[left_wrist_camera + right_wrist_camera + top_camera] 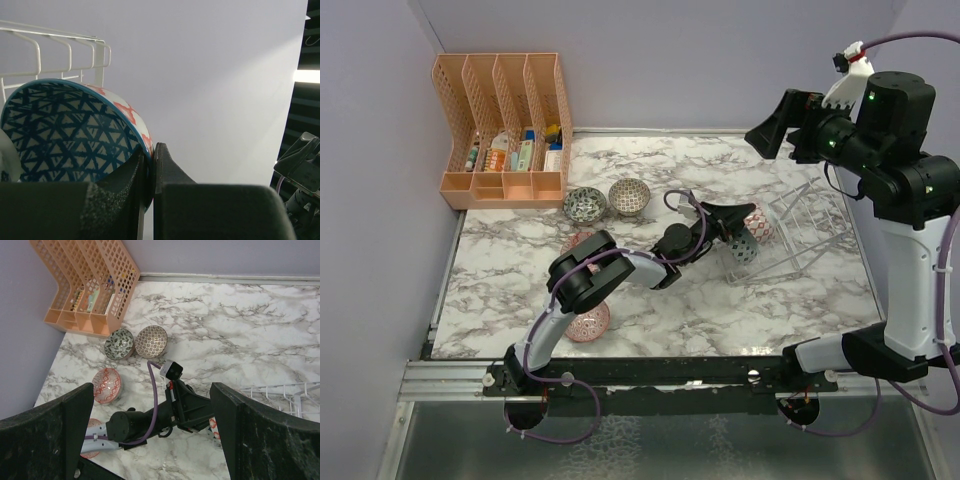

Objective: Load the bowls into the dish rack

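Note:
My left gripper (738, 228) is shut on the rim of a blue triangle-patterned bowl (65, 135), held on edge at the left end of the clear wire dish rack (802, 228). The blue bowl is red-patterned on the outside. On the marble lie a grey-green bowl (585, 205), a beige-brown bowl (629, 196), one red bowl (106, 385) partly under the left arm, and another red bowl (588, 322) near the front. My right gripper (152, 390) hangs open high above the table, holding nothing.
A peach slotted file organizer (505, 125) with small items stands at the back left against the wall. The left arm (620, 270) stretches across the middle of the marble table (520, 290). The right arm's column (910, 290) rises at the table's right edge.

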Controlling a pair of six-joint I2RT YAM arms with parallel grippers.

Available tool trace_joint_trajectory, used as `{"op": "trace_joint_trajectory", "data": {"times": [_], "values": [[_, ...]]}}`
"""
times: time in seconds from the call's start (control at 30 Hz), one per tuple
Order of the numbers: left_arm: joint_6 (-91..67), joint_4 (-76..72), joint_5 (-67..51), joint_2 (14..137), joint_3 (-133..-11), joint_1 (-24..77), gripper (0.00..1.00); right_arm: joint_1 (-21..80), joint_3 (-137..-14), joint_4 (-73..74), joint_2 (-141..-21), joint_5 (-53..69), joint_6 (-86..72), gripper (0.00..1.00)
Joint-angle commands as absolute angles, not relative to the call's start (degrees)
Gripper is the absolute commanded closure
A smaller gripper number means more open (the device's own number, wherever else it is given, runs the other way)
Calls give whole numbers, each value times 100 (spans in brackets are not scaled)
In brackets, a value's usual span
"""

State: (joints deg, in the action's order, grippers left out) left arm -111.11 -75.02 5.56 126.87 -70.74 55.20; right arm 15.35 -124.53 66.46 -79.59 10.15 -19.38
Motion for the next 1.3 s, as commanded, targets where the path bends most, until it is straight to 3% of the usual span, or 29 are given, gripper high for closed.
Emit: {"op": "trace_joint_trajectory", "data": {"times": [0.0, 0.6, 0.87, 1.03, 1.27], "values": [[-11194, -8160, 393, 12754, -7128, 5511, 100, 1503, -12377, 6669, -7901, 1020, -1824, 0], [-11192, -8027, -211, 12989, -7223, 5389, 100, 1503, -12243, 6618, -7901, 1095, -1785, 0], [-11077, -7677, -432, 12816, -7128, 5284, 76, 1503, -12228, 6616, -7919, 1119, -1780, 0], [-10949, -7114, -708, 12666, -7188, 5220, 68, 1503, -12217, 6617, -7910, 1103, -1767, 0], [-10613, -6085, -1113, 12349, -7296, 5095, 65, 1494, -12219, 6609, -7919, 1099, -1768, 0]]}}
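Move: The left hand holds the red-and-white bowl by its rim. Its place in the dish rack is about 9 cm below this hand, 2 cm to the right and 2 cm back. The blue-patterned bowl already racked lies some 4 cm back, 1 cm left and 10 cm below; the rack's middle is about 10 cm right, 1 cm back and 13 cm below. From the idle right hand that place is roughly 30 cm down, 2 cm ahead and 3 cm right. Still pinching the red-and-white bowl's rim, the left hand lowers the bowl some 2.5 cm into the rack beside the blue-patterned bowl, nearly halts there, then opens its fingers to about a third of their range. As they part, the hand sinks roughly 3 cm further and rolls some 10 degrees, its left side rising, with a slight clockwise turn; the grip on the rim ends, though the fingers stay either side of it. ##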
